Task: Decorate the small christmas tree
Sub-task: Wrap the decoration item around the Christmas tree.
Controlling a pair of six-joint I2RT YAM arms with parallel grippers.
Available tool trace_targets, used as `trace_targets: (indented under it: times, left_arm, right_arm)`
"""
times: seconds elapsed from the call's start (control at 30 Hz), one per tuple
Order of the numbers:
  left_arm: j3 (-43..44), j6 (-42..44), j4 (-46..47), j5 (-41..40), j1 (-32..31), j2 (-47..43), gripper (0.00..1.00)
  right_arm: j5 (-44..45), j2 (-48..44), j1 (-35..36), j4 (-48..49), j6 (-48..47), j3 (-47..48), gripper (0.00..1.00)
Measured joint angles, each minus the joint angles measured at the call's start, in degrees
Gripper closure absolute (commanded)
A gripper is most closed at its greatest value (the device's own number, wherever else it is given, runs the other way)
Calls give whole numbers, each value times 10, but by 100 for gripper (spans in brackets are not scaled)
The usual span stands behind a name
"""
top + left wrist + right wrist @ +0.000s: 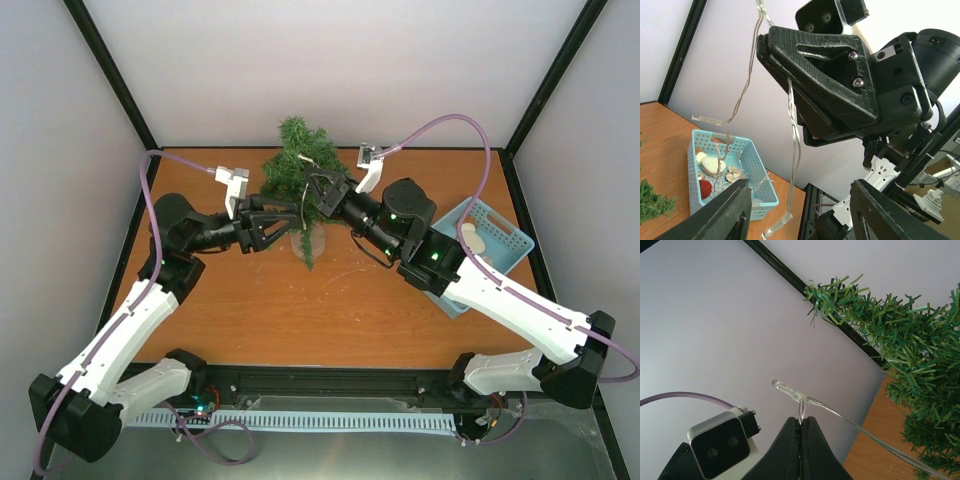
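Note:
The small christmas tree point(295, 165) stands at the back middle of the table, its green branches filling the right of the right wrist view point(912, 355). My right gripper point(801, 421) is shut on a clear light string point(785, 389), one bulb poking out just above the fingertips; from above it sits against the tree's right side point(318, 185). The light string point(795, 140) hangs down from the right gripper's fingers point(820, 70) and passes between my left gripper's point(800, 207) fingers, which stand open and apart from it. From above, the left gripper point(290, 218) is at the tree's lower left.
A light blue basket point(505, 235) at the right holds several ornaments and more of the string; its wall point(767, 197) shows in the left wrist view. Black frame posts and pale walls enclose the orange table point(300, 300).

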Motion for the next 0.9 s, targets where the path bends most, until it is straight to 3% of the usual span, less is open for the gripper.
trace_targets:
  times: [0.4, 0.53, 0.67, 0.77, 0.9]
  left_arm:
    - [0, -29, 45, 10, 0, 19, 59]
    - [0, -24, 41, 7, 0, 19, 73]
    - [-2, -16, 38, 5, -1, 19, 97]
    - [-4, -4, 31, 0, -1, 18, 99]
    - [-4, 15, 7, -14, -1, 9, 99]
  right_arm:
    - [-2, 23, 10, 1, 0, 0, 97]
    - [-3, 28, 15, 1, 0, 0, 97]
    - [-3, 30, 17, 0, 0, 0, 97]
    - [-3, 30, 18, 0, -2, 0, 87]
    - [-10, 28, 19, -6, -31, 0, 59]
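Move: The right gripper already holds the decoration item, a clear wire with small bulbs. Its hanging strand is about 3 cm to the right of the left hand, level front to back and some 2 cm up, and the right gripper itself is about 5 cm ahead, 3 cm right and 6 cm above. The Christmas tree's middle is some 13 cm ahead of the left hand, 4 cm right and 6 cm lower. From the right hand, the waiting left gripper is 5 cm back, 3 cm left and 6 cm below. The right hand, still pinching the decoration item's wire, carries it about 2.5 cm left and as far down, bringing the hanging strand between the left gripper's open fingers, then stops there in front of the tree. The left hand stays nearly in place, fingers pointing right, and shuts from about half open until its tips pinch the wire below the right gripper, whereupon the right fingers start to open, about a quarter of the way by the end. ##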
